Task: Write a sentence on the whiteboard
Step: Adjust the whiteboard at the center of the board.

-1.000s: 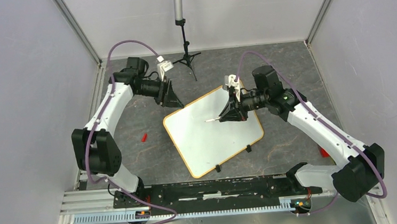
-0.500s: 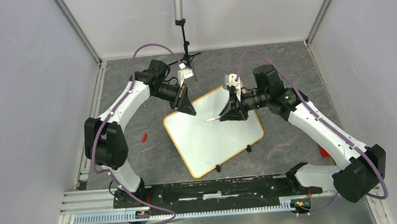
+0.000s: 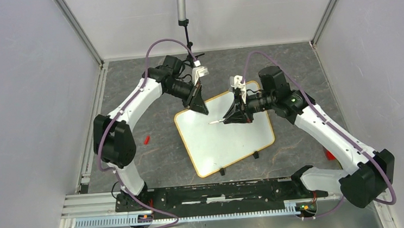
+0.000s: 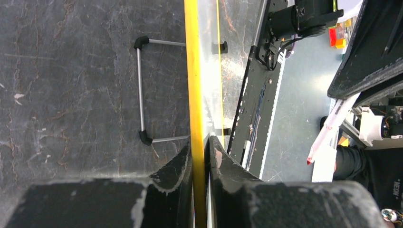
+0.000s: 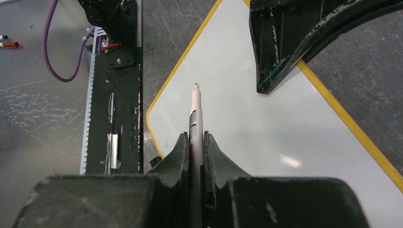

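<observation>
The whiteboard (image 3: 226, 139) stands tilted on the grey table, white with a thin orange-yellow frame and two black clip feet on its near edge. Its face is blank, and the sentence is not in view. My left gripper (image 3: 204, 111) is shut on the board's far left corner. The left wrist view shows the yellow frame (image 4: 192, 71) pinched between the left gripper's (image 4: 200, 145) fingers. My right gripper (image 3: 227, 118) hovers over the board's far part, shut on a white marker (image 3: 217, 121). In the right wrist view the marker (image 5: 195, 109) sticks out of the right gripper (image 5: 194, 137), red tip over the whiteboard (image 5: 247, 123).
A black tripod stand (image 3: 189, 44) rises at the table's back. A small red cap (image 3: 147, 139) lies left of the board, and another red piece (image 3: 329, 154) sits by the right arm. The black base rail (image 3: 217, 192) runs along the near edge.
My left gripper swung right to the board's far left corner and shut on its frame. The board turned and shifted slightly right. The right gripper kept still with the marker.
</observation>
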Action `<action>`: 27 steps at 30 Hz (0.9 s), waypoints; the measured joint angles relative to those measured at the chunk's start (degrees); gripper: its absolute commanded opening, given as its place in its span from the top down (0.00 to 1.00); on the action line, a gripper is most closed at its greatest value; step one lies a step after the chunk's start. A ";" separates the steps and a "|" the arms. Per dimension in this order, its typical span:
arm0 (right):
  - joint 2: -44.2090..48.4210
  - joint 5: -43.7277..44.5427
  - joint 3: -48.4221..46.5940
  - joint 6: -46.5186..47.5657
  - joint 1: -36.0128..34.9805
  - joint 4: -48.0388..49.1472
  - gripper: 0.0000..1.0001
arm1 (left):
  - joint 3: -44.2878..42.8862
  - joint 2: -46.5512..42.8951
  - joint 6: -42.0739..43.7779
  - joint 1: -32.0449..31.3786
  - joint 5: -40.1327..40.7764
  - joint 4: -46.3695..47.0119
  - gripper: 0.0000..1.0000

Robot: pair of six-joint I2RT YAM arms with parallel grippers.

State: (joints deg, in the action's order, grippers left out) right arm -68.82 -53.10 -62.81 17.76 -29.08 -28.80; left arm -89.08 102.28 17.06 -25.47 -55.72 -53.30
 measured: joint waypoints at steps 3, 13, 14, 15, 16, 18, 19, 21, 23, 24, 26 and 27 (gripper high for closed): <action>0.42 -0.02 0.31 -0.09 -0.09 0.04 1.00 | -1.64 1.03 -0.50 -1.16 0.39 0.20 0.88; 1.46 1.57 1.18 -0.37 -0.83 0.15 1.00 | -4.15 1.51 0.35 -1.33 4.09 -3.02 0.33; 1.49 2.08 1.18 -0.48 -1.14 0.42 1.00 | -4.07 0.63 0.33 -0.07 3.98 -3.43 0.33; 1.49 2.64 1.18 -0.55 -1.57 0.74 1.00 | -3.67 -0.63 0.31 1.79 3.72 -3.43 0.33; 1.49 3.23 1.18 -0.61 -2.08 0.98 1.00 | -2.82 -2.40 0.31 4.22 3.21 -3.32 0.33; 1.49 4.83 1.18 -0.96 -3.52 1.64 1.00 | -0.11 -6.54 0.28 8.96 2.64 -3.06 0.32; 1.49 5.64 1.18 -1.05 -4.15 2.05 1.00 | 1.81 -9.09 0.28 11.63 2.47 -2.89 0.31; 1.42 7.19 1.18 -1.31 -5.55 3.04 1.00 | 6.78 -14.62 0.11 16.26 1.44 -1.84 0.29; 1.14 9.03 1.16 -1.44 -6.80 4.24 1.00 | 12.66 -19.74 -0.85 18.73 0.04 0.35 0.29; 0.85 10.01 1.14 -1.46 -7.34 4.85 1.00 | 14.82 -21.38 -1.53 19.30 -0.39 1.07 0.29; 0.20 12.02 1.11 -1.55 -8.48 6.08 1.00 | 20.48 -24.46 -3.61 20.06 -2.03 5.20 0.31; -0.22 13.07 1.11 -1.70 -9.07 6.67 1.00 | 22.64 -25.14 -4.83 20.24 -2.80 6.93 0.32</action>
State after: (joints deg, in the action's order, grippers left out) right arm -69.04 -40.03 -61.69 16.05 -38.15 -22.13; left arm -66.43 77.14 12.23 -5.23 -58.52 -46.37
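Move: The left hand already pinches the propped-up whiteboard's far edge near its left corner; the board's middle lies about 5 cm back, 8 cm to the right and some 8 cm lower. The marker's middle is roughly 6 cm back, 5 cm right and 5 cm above that hand, and the small red piece some 25 cm left, 3 cm back, 17 cm lower. From the right hand the whiteboard's middle is about 2 cm ahead, straight below by some 14 cm. Rightward first, by about 1.5 cm, the left hand keeps its pinch and nudges the whiteboard along; then its fingers open wide, let go of the edge, and it swings off some 12 cm to the left, rising a little and turning about 20 degrees counter-clockwise. Late on, the right hand, still gripping the marker, drifts left above the board. ##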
